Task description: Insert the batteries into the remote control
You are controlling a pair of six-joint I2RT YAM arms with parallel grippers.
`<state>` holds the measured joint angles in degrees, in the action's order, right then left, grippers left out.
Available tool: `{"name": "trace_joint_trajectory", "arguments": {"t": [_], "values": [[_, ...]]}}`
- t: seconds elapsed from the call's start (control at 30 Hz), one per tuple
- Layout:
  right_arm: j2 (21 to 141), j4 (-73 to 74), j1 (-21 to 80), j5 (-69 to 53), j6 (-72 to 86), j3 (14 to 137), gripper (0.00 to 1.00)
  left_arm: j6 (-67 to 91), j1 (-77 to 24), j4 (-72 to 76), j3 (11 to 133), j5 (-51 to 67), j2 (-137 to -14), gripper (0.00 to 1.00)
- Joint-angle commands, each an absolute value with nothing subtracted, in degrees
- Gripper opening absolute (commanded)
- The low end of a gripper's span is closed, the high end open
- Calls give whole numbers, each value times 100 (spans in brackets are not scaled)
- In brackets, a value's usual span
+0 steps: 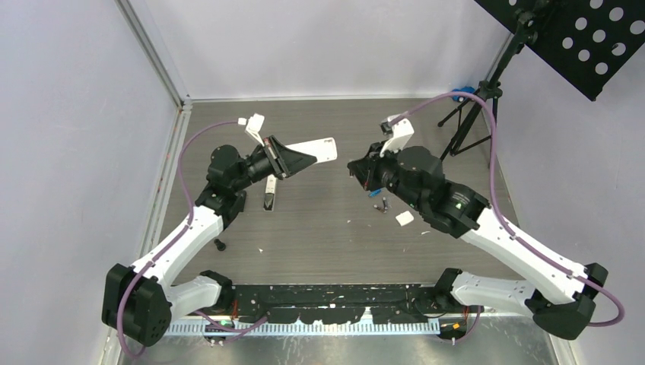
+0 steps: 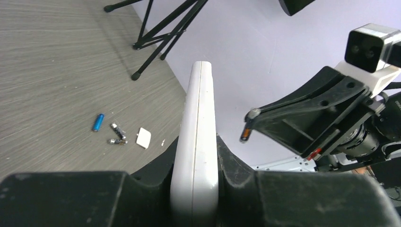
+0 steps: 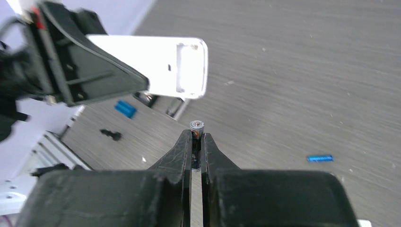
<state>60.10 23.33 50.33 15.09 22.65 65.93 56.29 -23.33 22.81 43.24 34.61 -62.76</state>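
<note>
My left gripper (image 1: 299,158) is shut on one end of a white remote control (image 1: 319,148) and holds it above the table. In the left wrist view the remote (image 2: 197,118) stands edge-on between the jaws. Its open battery bay (image 3: 189,66) faces my right gripper (image 3: 197,137), which is shut on one battery (image 3: 196,126); the silvery end pokes past the fingertips, a short way below the remote's end. The same battery (image 2: 245,134) hangs beside the remote in the left wrist view. Two more batteries (image 2: 117,135) lie on the table.
A white battery cover (image 2: 143,137) and a small blue cylinder (image 2: 98,122) lie by the loose batteries. A white and black object lies under the left gripper, with a blue brick (image 3: 125,108) and a black knob (image 3: 109,135) nearby. A black tripod stand (image 1: 464,125) is at back right.
</note>
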Motion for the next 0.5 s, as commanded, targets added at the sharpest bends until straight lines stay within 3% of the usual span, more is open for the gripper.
{"name": "trace_joint_trajectory", "arguments": {"t": [0.0, 0.47], "values": [[5798, 1430, 5074, 1267, 2505, 6642, 5, 5968, -2434, 3032, 4456, 3635, -6332, 0], [6146, 132, 5080, 1150, 2056, 6630, 5, 7081, -2522, 3508, 4316, 3828, -6295, 0]]}}
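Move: The remote's open battery compartment is about 6 cm left and 4 cm ahead of the right hand, roughly level with it. Some 30 cm below lie the blue battery, 9 cm ahead and 7 cm right, the loose batteries, 6 cm ahead and 10 cm right, and the battery cover, 1 cm ahead and 17 cm right. From the left hand, the held battery is about 10 cm right, 3 cm back, level. Right hand lifts its pinched battery about 6 cm, veering left towards the compartment, while the left raises the remote. ##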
